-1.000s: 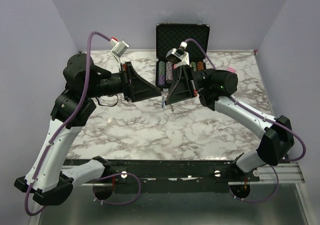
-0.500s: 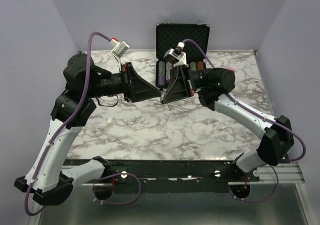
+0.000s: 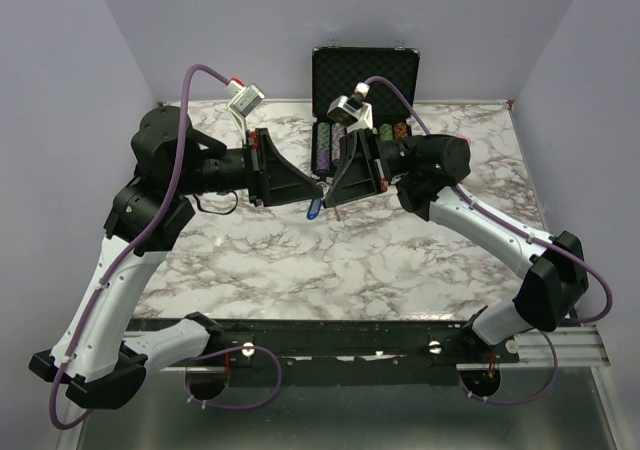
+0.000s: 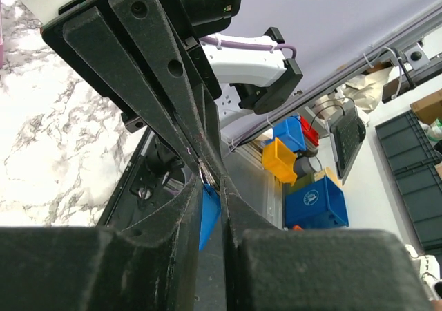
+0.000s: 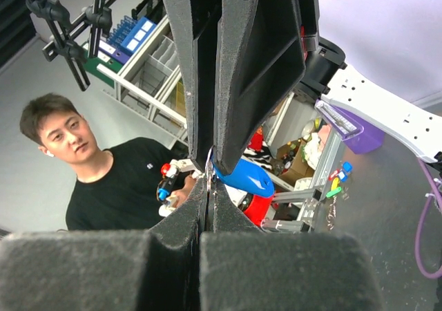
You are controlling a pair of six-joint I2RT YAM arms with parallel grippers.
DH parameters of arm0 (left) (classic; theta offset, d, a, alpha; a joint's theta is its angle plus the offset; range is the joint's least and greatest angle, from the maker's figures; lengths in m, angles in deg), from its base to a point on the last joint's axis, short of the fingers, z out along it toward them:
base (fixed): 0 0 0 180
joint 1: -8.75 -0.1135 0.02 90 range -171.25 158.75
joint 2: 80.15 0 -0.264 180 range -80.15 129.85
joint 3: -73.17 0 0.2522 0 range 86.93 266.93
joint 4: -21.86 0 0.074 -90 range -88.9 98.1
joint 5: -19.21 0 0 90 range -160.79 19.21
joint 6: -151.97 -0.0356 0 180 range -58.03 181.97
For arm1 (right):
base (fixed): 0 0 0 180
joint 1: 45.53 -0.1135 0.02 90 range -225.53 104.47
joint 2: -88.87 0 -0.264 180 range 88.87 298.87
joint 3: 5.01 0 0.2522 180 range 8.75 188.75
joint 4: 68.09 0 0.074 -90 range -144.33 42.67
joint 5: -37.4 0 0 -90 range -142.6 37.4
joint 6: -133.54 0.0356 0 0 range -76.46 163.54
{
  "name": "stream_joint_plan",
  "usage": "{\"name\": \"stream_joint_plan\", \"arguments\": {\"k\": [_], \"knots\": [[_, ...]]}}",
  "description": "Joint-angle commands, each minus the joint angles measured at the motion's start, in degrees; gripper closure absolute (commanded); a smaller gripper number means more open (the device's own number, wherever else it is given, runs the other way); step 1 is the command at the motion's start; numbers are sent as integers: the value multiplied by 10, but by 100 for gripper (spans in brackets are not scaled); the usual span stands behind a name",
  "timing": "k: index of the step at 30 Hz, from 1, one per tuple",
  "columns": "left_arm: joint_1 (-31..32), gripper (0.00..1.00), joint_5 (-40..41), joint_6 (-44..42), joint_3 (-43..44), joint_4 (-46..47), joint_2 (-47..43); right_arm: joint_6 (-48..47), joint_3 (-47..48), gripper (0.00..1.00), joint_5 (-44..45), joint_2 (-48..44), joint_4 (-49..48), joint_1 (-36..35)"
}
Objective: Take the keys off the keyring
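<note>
My two grippers meet tip to tip above the middle of the marble table (image 3: 300, 260). The right gripper (image 3: 331, 198) (image 5: 210, 180) is shut on the thin silvery keyring (image 5: 209, 160), which runs up into the left fingers (image 5: 255, 62). The left gripper (image 3: 320, 183) (image 4: 210, 176) has its fingers drawn close together, with the keyring (image 4: 204, 173) and the top of the blue key (image 4: 208, 214) tag between them. The tag (image 3: 314, 208) hangs just below the tips and sticks out sideways in the right wrist view (image 5: 245, 177).
An open black chip case (image 3: 364, 75) stands at the back, with rows of chips (image 3: 330, 145) right behind the grippers. A pink object (image 3: 461, 136) lies at the back right. A person (image 5: 103, 180) sits beyond the table.
The left fingers have closed in. The right gripper has moved slightly closer to the left one. The blue key tag now hangs in plain sight below the tips.
</note>
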Motion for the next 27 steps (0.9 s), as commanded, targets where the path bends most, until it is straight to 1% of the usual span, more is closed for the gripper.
{"name": "stream_joint_plan", "arguments": {"k": [1,5,6,9,10,13,15,16,17,18,19,21,22,23,24,27], "knots": [[7,77,-21,-5,9,-4,4,-16,22,99,-10,-3,5,-5],[8,80,-21,-9,12,-7,5,-18,22,99,-11,-4,10,-5],[8,83,-20,-10,11,-9,6,-20,22,99,-11,-5,12,-5],[8,98,-16,-14,12,-20,8,-28,22,99,-11,-8,25,-5],[8,100,-13,-16,12,-23,9,-31,22,99,-9,-9,26,-5],[8,100,-4,-17,14,-36,11,-42,22,99,-7,-11,41,-5],[8,100,7,-15,16,-40,12,-65,25,98,-4,-13,70,-5],[8,100,11,-11,18,-41,13,-77,26,93,-2,-15,89,-5],[8,100,17,-7,20,-41,13,-92,28,81,2,-16,108,-5],[8,100,23,-3,22,-37,14,-105,29,68,5,-18,125,-5],[8,100,27,4,23,-32,14,-121,31,62,10,-21,145,-5],[8,100,35,18,22,-17,13,-163,39,55,20,-26,202,-4],[8,100,39,25,22,-10,13,-191,46,53,31,-30,237,-4],[7,100,43,33,21,-5,12,-222,55,53,40,-32,287,-5],[6,100,47,41,20,2,11,-247,60,53,51,-37,317,-5],[1,100,61,58,16,18,8,-287,65,51,93,-49,361,-5]]}}
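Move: The keyring is already at the left fingertips, its metal ring about 1 cm to the left hand's right and roughly 1 cm back, level with the partly open pads. From the right hand, shut on it, the ring lies about 1 cm ahead and 1 cm left at the same height. The blue tag hangs some 2 cm back, 1 cm left and 2 cm below the left hand. The keyring changes hands: the left fingers shut and pinch the ring while the right still grips, both hands sinking barely half a centimetre. Only then do the right fingers open about halfway; both hands rise again, the left easing forward about 1.5 cm with a slight counter-clockwise turn and the right following a little forward and left. ##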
